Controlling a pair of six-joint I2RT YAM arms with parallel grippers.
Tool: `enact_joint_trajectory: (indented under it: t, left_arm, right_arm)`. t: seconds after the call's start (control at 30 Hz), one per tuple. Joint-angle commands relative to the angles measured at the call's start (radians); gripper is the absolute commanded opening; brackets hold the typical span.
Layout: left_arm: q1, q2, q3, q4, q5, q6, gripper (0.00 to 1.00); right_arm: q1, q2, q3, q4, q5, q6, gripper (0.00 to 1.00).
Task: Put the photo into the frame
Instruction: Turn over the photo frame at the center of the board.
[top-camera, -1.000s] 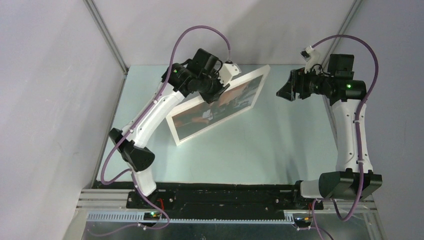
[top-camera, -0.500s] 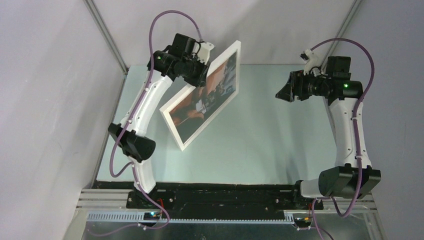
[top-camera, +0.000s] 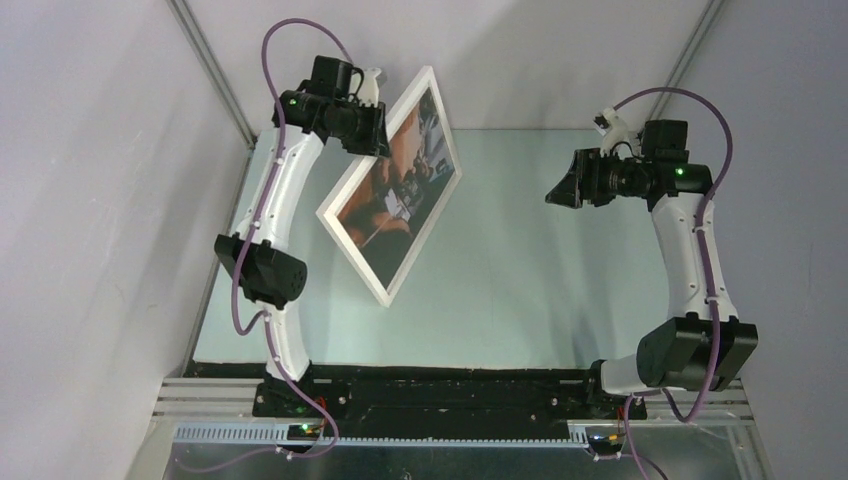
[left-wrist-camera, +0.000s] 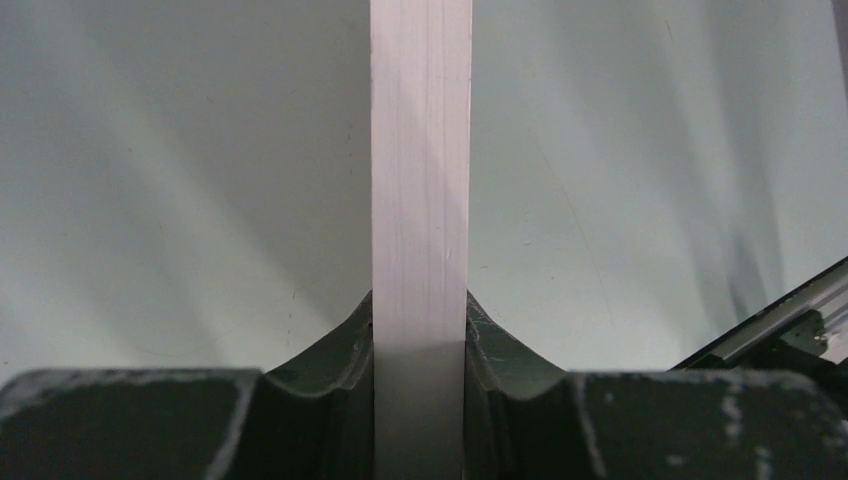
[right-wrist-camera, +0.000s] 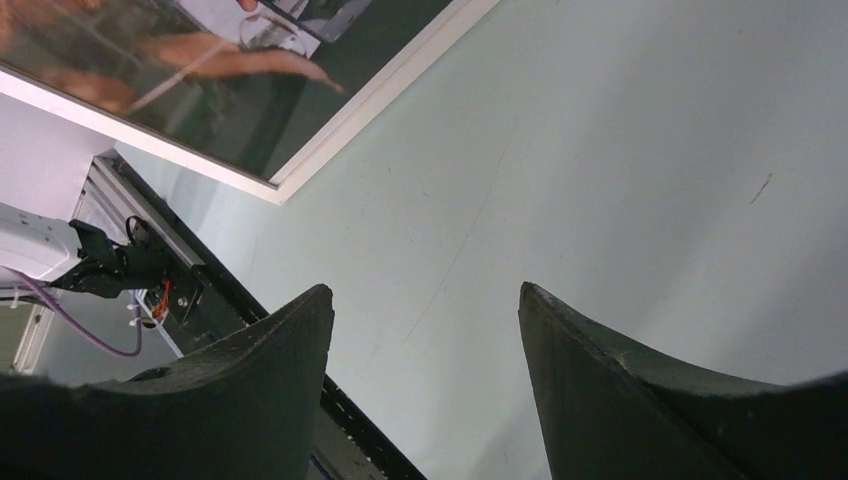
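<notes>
My left gripper (top-camera: 382, 130) is shut on the upper left edge of the white frame (top-camera: 352, 257) and holds it raised and steeply tilted above the left half of the table. The photo (top-camera: 395, 190), a dark scene with orange-brown tones, shows inside the frame, facing right. In the left wrist view the frame's pale edge (left-wrist-camera: 420, 150) runs straight up, with my left gripper (left-wrist-camera: 420, 312) pinching it on both sides. My right gripper (top-camera: 560, 190) hovers open to the frame's right, well apart from it. The right wrist view has my right gripper (right-wrist-camera: 425, 295) holding nothing, and the frame's lower corner (right-wrist-camera: 380, 95) and photo (right-wrist-camera: 200, 80) at upper left.
The pale green table (top-camera: 540, 290) lies below both arms. A black rail (top-camera: 450, 385) carrying the arm bases runs along its near edge. Grey walls with metal posts (top-camera: 215, 75) close in the back and sides. No backing board is in view.
My left arm has swung the frame up and to the left, turning it steeper and more upright. My right arm has shifted only slightly.
</notes>
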Motion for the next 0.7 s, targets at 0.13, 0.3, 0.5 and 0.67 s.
enact_joint_trajectory:
  t: [0.13,0.3,0.5,0.67]
  left_arm:
    - [0.109,-0.014,-0.009,0.136,0.165,-0.140,0.00]
    - [0.157,-0.038,-0.119,0.204,0.229,-0.192,0.00]
    - [0.195,-0.113,-0.415,0.351,0.227,-0.239,0.00]
    - [0.201,-0.195,-0.644,0.507,0.187,-0.266,0.06]
  right_arm:
    - [-0.002,0.047,-0.075,0.088,-0.064,0.031,0.71]
    - [0.029,0.084,-0.125,0.148,-0.052,0.034,0.72]
    - [0.081,0.154,-0.138,0.198,-0.030,0.043,0.72]
    - [0.127,0.204,-0.156,0.255,-0.019,0.066,0.72]
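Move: Held by one long edge, the photo frame hangs steeply from the left hand, its middle about 1 cm ahead, 5 cm to the right and 13 cm below. The center of the board lies roughly level with that hand, 9 cm to its right and 28 cm below. From the open right hand, the frame's middle is some 10 cm ahead, 24 cm left and 13 cm lower; the board's center is about 9 cm ahead, 21 cm left and 28 cm lower. Lowering the held edge about 6 cm and carrying it 5 cm left and slightly forward, the left hand keeps its pinch, dropping its left side and turning counter-clockwise, some 25 degrees in all. The right hand, fingers open and empty, sinks about 8.5 cm towards the frame, then also drifts left and forward, tipping down slightly. ##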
